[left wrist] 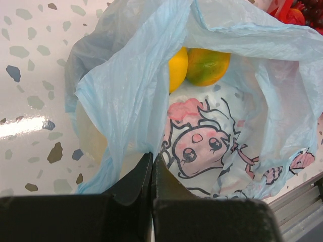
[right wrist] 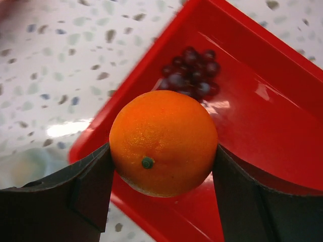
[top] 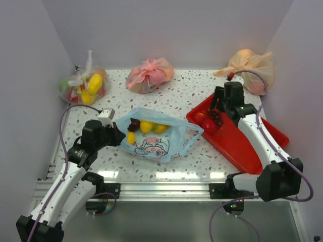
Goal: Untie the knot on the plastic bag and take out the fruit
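The light blue plastic bag (top: 151, 135) with its cartoon print (left wrist: 199, 146) lies mid-table, its mouth open; no knot is in view. Inside it are two lemons (left wrist: 176, 68), a mango (left wrist: 208, 65) and a dark fruit (top: 134, 124). My left gripper (left wrist: 152, 157) is shut on the bag's left rim (top: 117, 135). Over the red tray's (right wrist: 267, 126) far-left end, my right gripper (right wrist: 162, 151) holds an orange (right wrist: 162, 142) between its fingers. A grape bunch (right wrist: 194, 75) and two red fruits (top: 208, 126) lie in the tray (top: 242, 143).
At the back stand a clear bag of yellow fruit (top: 83, 85) on the left, a pink knotted bag (top: 150, 75) in the middle and an orange bag (top: 250, 65) on the right. Walls close in on three sides.
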Controlling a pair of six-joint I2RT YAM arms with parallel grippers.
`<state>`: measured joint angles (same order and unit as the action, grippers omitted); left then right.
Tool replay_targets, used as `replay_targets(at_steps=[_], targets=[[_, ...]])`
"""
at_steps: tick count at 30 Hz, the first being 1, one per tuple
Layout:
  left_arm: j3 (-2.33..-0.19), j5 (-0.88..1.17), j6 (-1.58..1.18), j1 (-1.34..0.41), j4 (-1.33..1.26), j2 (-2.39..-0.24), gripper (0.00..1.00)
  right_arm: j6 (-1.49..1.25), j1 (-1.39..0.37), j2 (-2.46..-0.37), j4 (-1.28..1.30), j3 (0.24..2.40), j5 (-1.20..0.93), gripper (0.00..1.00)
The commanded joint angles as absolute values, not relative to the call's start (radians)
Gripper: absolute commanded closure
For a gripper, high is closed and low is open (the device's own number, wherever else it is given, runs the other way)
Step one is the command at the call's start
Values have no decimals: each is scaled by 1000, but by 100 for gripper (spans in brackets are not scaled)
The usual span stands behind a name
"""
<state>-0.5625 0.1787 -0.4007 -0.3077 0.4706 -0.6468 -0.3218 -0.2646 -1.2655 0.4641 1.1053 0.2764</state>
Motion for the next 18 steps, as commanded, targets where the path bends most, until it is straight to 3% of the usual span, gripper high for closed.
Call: replay_targets(at_steps=[1, 7, 11, 15, 16, 18], targets=[[-558, 179, -397, -299, 422, -644, 100, -396, -118, -1285, 427, 1040, 259, 93], [-558, 179, -397, -299, 420, -644, 100, -468, 38, -1409, 338, 1015, 236, 88], [-560, 179, -397, -301, 422, -641, 100, -483, 74, -1527, 308, 1040, 227, 78], [-558, 178, -397, -301, 420, -637, 100, -485, 74, -1588, 301, 1086, 201, 37], [-558, 176, -399, -299, 420, -637, 100, -486, 74, -1588, 304, 1092, 189, 18], [-558, 178, -397, -299, 420, -634, 100, -488, 74, -1560, 307, 1092, 166, 4]])
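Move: The right gripper already holds the orange high near the left end of the red tray. The free tray floor it is bound for lies about 11 cm to its right, 2 cm ahead and 15 cm down. Left of that spot, and about as low, lie the grapes, some 4 cm ahead of the hand and 4 cm right; the large red fruit is roughly 3 cm back and straight below. From the left gripper the spot is about 55 cm right and 14 cm ahead. Sweep the right gripper with the orange about 11 cm to the right over the tray, sinking as it goes, then carry on down almost straight beside the grapes, some 13 cm lower in all. Turn the wrist about 20 degrees clockwise and tip the fingers about 15 degrees further down; once low over the tray floor, open them and let go of the orange. ##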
